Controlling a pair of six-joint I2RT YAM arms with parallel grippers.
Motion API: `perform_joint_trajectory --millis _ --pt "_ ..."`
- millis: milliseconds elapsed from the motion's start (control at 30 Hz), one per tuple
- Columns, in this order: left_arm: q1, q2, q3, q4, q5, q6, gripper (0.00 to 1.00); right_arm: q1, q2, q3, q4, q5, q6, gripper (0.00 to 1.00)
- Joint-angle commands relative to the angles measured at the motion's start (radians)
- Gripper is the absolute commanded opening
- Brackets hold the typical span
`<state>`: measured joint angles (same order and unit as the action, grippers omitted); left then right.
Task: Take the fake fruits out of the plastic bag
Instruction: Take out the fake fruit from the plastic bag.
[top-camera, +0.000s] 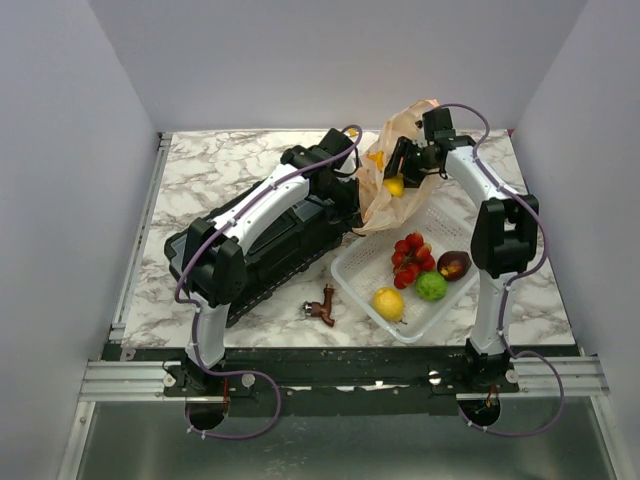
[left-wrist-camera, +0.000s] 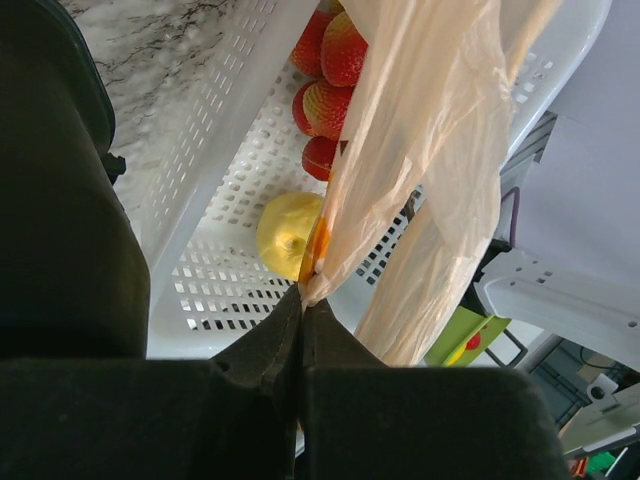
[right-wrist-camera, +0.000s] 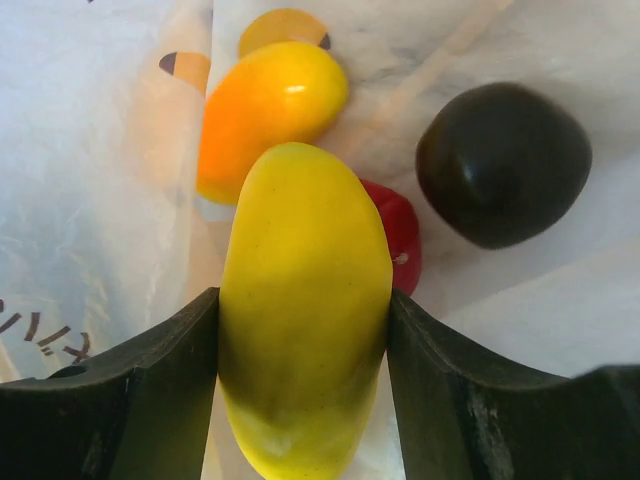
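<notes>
The plastic bag (top-camera: 388, 165) stands open at the back of the table, tan with banana prints. My left gripper (top-camera: 352, 196) is shut on its edge; in the left wrist view the pinched film (left-wrist-camera: 430, 150) rises from my closed jaws (left-wrist-camera: 303, 297). My right gripper (top-camera: 400, 176) is inside the bag, shut on a yellow mango (right-wrist-camera: 305, 300), which both fingers touch. Beyond it in the bag (right-wrist-camera: 100, 150) lie an orange mango (right-wrist-camera: 265, 110), a red apple (right-wrist-camera: 402, 235) and a near-black plum (right-wrist-camera: 502, 162). The yellow mango (top-camera: 395, 185) shows at the bag's mouth.
A white mesh basket (top-camera: 362, 297) in front of the bag holds a red berry cluster (top-camera: 412, 255), a lime (top-camera: 431, 287), a lemon (top-camera: 388, 303) and a maroon-brown fruit (top-camera: 453, 265). A black case (top-camera: 270, 255) lies under my left arm. A small brown object (top-camera: 322, 305) sits beside the basket.
</notes>
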<state>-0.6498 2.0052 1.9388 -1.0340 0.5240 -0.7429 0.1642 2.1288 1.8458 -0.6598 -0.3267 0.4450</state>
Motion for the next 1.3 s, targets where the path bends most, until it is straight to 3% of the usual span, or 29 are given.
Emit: perform_joint_trajectory --millis 0,200,400,667,1067,1267 --pt "0.002 -0.013 0.023 -0.006 0.022 -0.032 0.00 0.010 -0.075 -0.004 0.002 -0.130 -0.010 0.49" --pt "0.004 -0.011 0.028 -0.018 0.023 -0.037 0.00 0.017 -0.133 0.073 -0.008 -0.127 0.013 0.48" --pt "0.005 -0.013 0.009 -0.017 0.022 -0.050 0.00 0.017 -0.130 0.239 -0.129 -0.094 -0.003 0.47" --pt "0.006 -0.040 -0.036 -0.018 -0.009 -0.047 0.00 0.017 -0.311 0.197 -0.198 0.044 -0.039 0.46" --pt "-0.002 -0.057 -0.039 -0.087 -0.050 0.016 0.00 0.017 -0.874 -0.441 -0.223 0.085 -0.038 0.45" --pt "-0.001 -0.034 0.014 -0.126 -0.045 0.019 0.00 0.017 -1.033 -0.598 -0.352 0.060 -0.034 0.46"
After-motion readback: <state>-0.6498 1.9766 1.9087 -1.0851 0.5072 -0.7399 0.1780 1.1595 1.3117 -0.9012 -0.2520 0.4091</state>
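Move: The right gripper already holds the long yellow fruit, within the bag. From this hand the white basket's middle lies about 17 cm back, 1 cm right and some 10 cm below. In the basket, the red cluster is about 18 cm back and 1 cm right, the green fruit 23 back and 6 right, the purple fruit 18 back and 11 right. From the left gripper, the basket's middle is roughly 2 cm ahead, 11 cm right and 18 cm below. Keep the right gripper's hold on the long yellow fruit and lift it about 20 cm up out of the bag, tipping the fingertips outward some 20 degrees, then draw it back some 20 cm and a little right over the basket, sinking slightly and easing part of the tilt back. Keep the left gripper shut on the bag's edge, nearly still. ##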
